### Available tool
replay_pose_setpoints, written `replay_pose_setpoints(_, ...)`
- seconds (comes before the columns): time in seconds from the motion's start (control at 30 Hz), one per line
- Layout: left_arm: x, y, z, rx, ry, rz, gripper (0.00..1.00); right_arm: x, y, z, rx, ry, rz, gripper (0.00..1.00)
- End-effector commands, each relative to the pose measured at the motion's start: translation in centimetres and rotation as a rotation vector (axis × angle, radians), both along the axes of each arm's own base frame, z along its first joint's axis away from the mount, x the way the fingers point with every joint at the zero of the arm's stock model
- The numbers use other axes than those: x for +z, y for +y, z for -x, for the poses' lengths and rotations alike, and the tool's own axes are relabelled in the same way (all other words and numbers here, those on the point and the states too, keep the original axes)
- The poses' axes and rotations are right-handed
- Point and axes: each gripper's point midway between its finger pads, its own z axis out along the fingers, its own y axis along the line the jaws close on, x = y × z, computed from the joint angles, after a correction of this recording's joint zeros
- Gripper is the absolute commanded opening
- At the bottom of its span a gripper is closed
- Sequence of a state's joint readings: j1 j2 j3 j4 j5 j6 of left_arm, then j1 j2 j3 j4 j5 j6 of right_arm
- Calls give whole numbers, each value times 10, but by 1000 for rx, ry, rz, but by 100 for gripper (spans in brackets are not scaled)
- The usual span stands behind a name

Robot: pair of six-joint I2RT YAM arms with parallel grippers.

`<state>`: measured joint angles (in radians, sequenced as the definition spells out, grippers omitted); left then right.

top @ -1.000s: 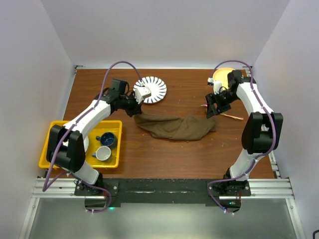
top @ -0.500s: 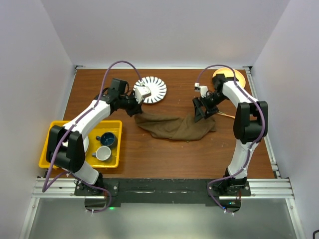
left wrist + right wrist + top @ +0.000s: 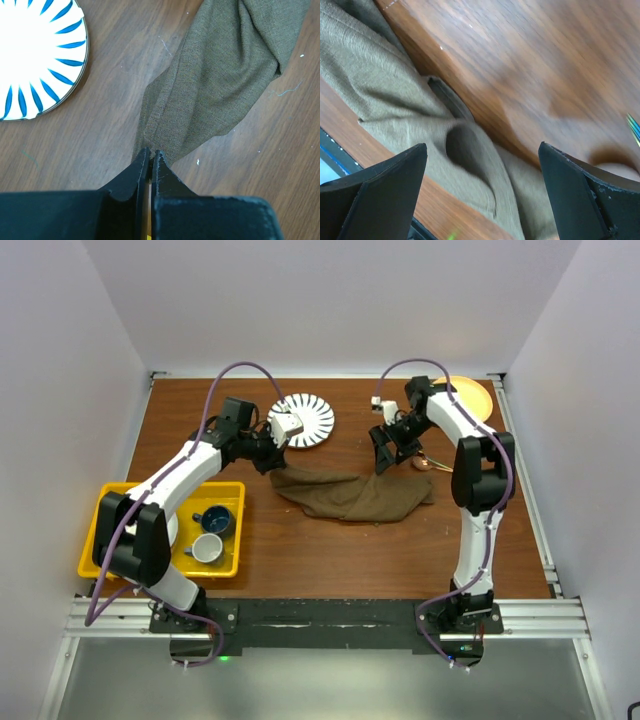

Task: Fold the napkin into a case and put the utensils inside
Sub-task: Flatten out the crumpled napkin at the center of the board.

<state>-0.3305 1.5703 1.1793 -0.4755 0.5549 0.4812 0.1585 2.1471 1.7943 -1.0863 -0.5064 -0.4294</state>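
The olive-brown napkin [image 3: 352, 496] lies crumpled and stretched out on the wooden table, not shaped into a case. My left gripper [image 3: 271, 464] is shut on its left corner; in the left wrist view the jaws [image 3: 150, 153] pinch the bunched cloth [image 3: 220, 75]. My right gripper [image 3: 386, 453] hovers open over the napkin's upper right part, holding nothing. The right wrist view is blurred: wide-open gripper [image 3: 481, 146] above folds of napkin [image 3: 410, 110]. The utensils [image 3: 425, 463] show as a spoon's bowl and thin handles right of that gripper.
A blue-striped white plate [image 3: 303, 421] sits just behind the left gripper, also in the left wrist view [image 3: 35, 55]. An orange plate [image 3: 472, 395] lies at the back right. A yellow bin [image 3: 110, 505] with two mugs stands at the left.
My right arm has swung left, away from the utensils and over the napkin's right end, with its jaws opening wider. The left arm and its grip have not moved.
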Motion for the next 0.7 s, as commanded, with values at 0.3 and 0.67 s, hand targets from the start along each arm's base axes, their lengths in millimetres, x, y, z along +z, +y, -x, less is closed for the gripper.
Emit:
replay_pose_setpoints(0.3, 40, 0, -11, 57, -55, 78, 0, 5, 16, 53, 150, 155, -100, 12)
replay_pose_setpoints(0.67, 113, 20, -17, 76, -168, 154, 0, 114, 16, 54, 286, -105, -142, 0)
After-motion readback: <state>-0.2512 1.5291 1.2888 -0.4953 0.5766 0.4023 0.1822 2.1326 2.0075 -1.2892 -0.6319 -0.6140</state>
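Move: The napkin's loose fold lies about 5 cm back from the right hand's open fingers, 1 cm left and 2 cm below; from the left hand, already pinching the napkin's left corner, it is roughly 24 cm right, 3 cm back and 9 cm down. The striped plate lies some 12 cm ahead and 20 cm left of the right hand, the utensils about 11 cm right and 1 cm ahead of it. The napkin's fold is what the right hand goes for: it draws back about 5 cm, dipping a little, and shuts its wide-open fingers to pinch the cloth. Then it lifts some 8 cm while going forward 5 cm and slightly left. The left hand keeps its shut grip on the left corner and rises late with it, about 5 cm, easing forward and left. ##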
